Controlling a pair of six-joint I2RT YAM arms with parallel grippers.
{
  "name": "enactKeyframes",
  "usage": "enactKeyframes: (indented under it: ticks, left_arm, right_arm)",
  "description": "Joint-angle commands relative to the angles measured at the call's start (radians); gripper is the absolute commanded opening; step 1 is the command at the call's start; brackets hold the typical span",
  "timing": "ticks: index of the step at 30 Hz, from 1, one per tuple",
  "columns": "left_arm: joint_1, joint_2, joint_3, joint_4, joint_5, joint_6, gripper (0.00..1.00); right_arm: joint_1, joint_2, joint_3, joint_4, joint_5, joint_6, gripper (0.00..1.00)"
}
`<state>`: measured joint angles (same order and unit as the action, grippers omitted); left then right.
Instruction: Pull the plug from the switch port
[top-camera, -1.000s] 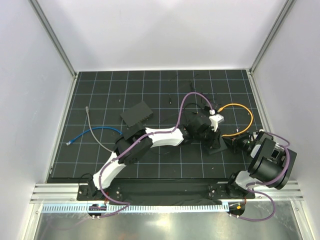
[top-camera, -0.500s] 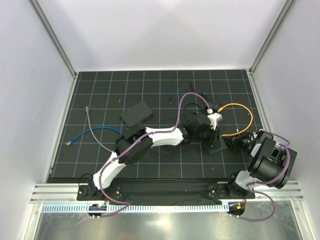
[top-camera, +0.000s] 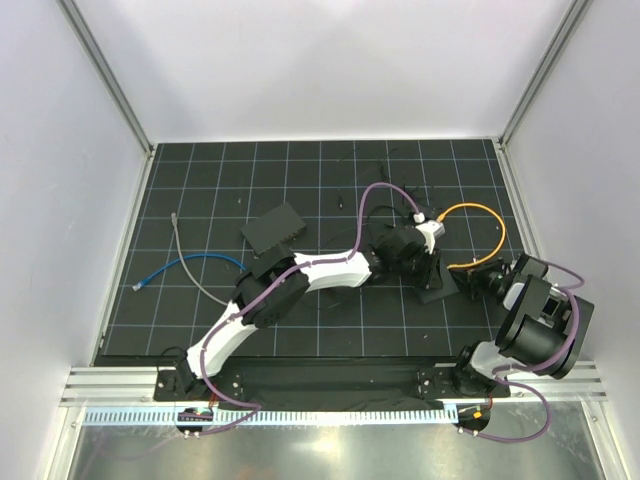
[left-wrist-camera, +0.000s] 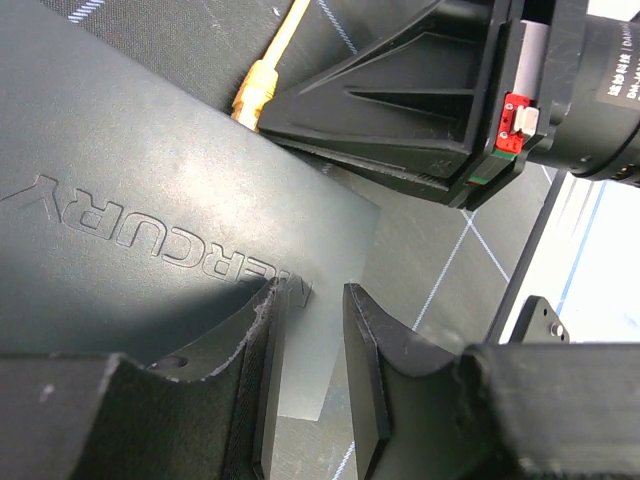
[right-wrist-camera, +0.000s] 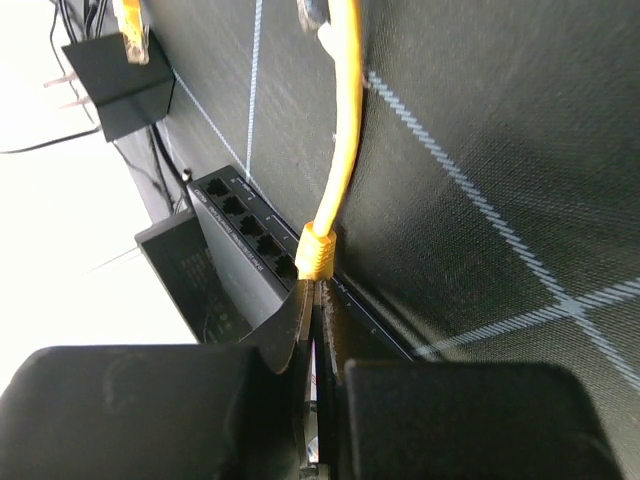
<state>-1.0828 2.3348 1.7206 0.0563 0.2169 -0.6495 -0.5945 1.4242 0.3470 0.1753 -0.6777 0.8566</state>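
The black switch (top-camera: 432, 282), embossed MERCURY (left-wrist-camera: 150, 220), lies on the mat right of centre. The yellow plug (right-wrist-camera: 318, 250) sits at the switch's row of ports (right-wrist-camera: 245, 215), its yellow cable (top-camera: 497, 235) looping away over the mat. My right gripper (right-wrist-camera: 313, 292) is shut, its tips pressed up against the plug's lower end; whether they pinch any of it is hidden. My left gripper (left-wrist-camera: 312, 380) hovers over the switch's near corner with its jaws apart, one finger (left-wrist-camera: 262, 370) above the casing. From the left wrist, the plug (left-wrist-camera: 254, 95) shows at the switch's far edge beside the right gripper's body (left-wrist-camera: 400, 90).
A second black box (top-camera: 272, 228) lies behind the left arm. A blue cable (top-camera: 190, 260) and a grey cable (top-camera: 180, 240) lie at the left of the mat. A black adapter (right-wrist-camera: 110, 85) with another yellow plug (right-wrist-camera: 130, 25) sits behind the switch. White walls enclose the mat.
The left arm and the switch have shifted slightly right. The right gripper has crept up toward the switch, and the left jaws have narrowed a little.
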Motion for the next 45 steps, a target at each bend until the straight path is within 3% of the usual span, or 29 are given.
enactKeyframes:
  ticks: [1,9,14,19,21,29,45]
  left_arm:
    - [0.017,0.067,-0.015,-0.185,-0.059,0.007,0.34]
    - [0.017,0.098,0.03,-0.225,-0.045,0.01,0.33]
    - [0.017,0.097,0.025,-0.208,-0.018,0.011,0.33]
    - [0.017,0.078,-0.001,-0.167,-0.001,0.014,0.33]
    - [0.017,0.075,-0.01,-0.161,0.002,0.014,0.33]
    - [0.017,0.075,-0.012,-0.154,0.006,0.016,0.33]
    - [0.017,0.075,-0.012,-0.15,0.006,0.014,0.33]
  right_arm:
    - [-0.011,-0.021,0.044,-0.045,0.21,-0.045,0.01]
    - [-0.01,0.019,0.106,-0.097,0.176,-0.137,0.01]
    - [-0.01,-0.071,0.087,-0.137,0.162,-0.163,0.03]
    - [-0.01,-0.165,0.073,-0.22,0.141,-0.177,0.19]
    - [-0.01,-0.177,0.058,-0.206,0.132,-0.171,0.31]
    - [-0.01,-0.096,-0.014,-0.077,0.067,-0.139,0.41]
    - [-0.008,0.039,-0.017,-0.017,0.014,-0.134,0.4]
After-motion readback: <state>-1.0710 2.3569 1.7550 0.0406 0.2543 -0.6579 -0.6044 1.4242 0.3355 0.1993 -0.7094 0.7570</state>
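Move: The yellow cable's plug, at the switch's port edge, is right at the right hand's closed fingertips, about 1 cm ahead. The switch's middle lies some 4 cm to that hand's left and 1 cm farther out, while the black adapter sits about 15 cm forward and 9 cm left. From the left hand, over the switch, the plug lies roughly 6 cm right, 3 cm forward and 3 cm lower. Rightward, away from the switch, the right hand draws about 3 cm from the plug it seems to pinch, its left side tipping down some 10 degrees; then it opens, hops up about 2 cm, and comes back down and left nearly to its start, open fingers straddling the plug. The left hand stays, fingertips seemingly still on the switch. ##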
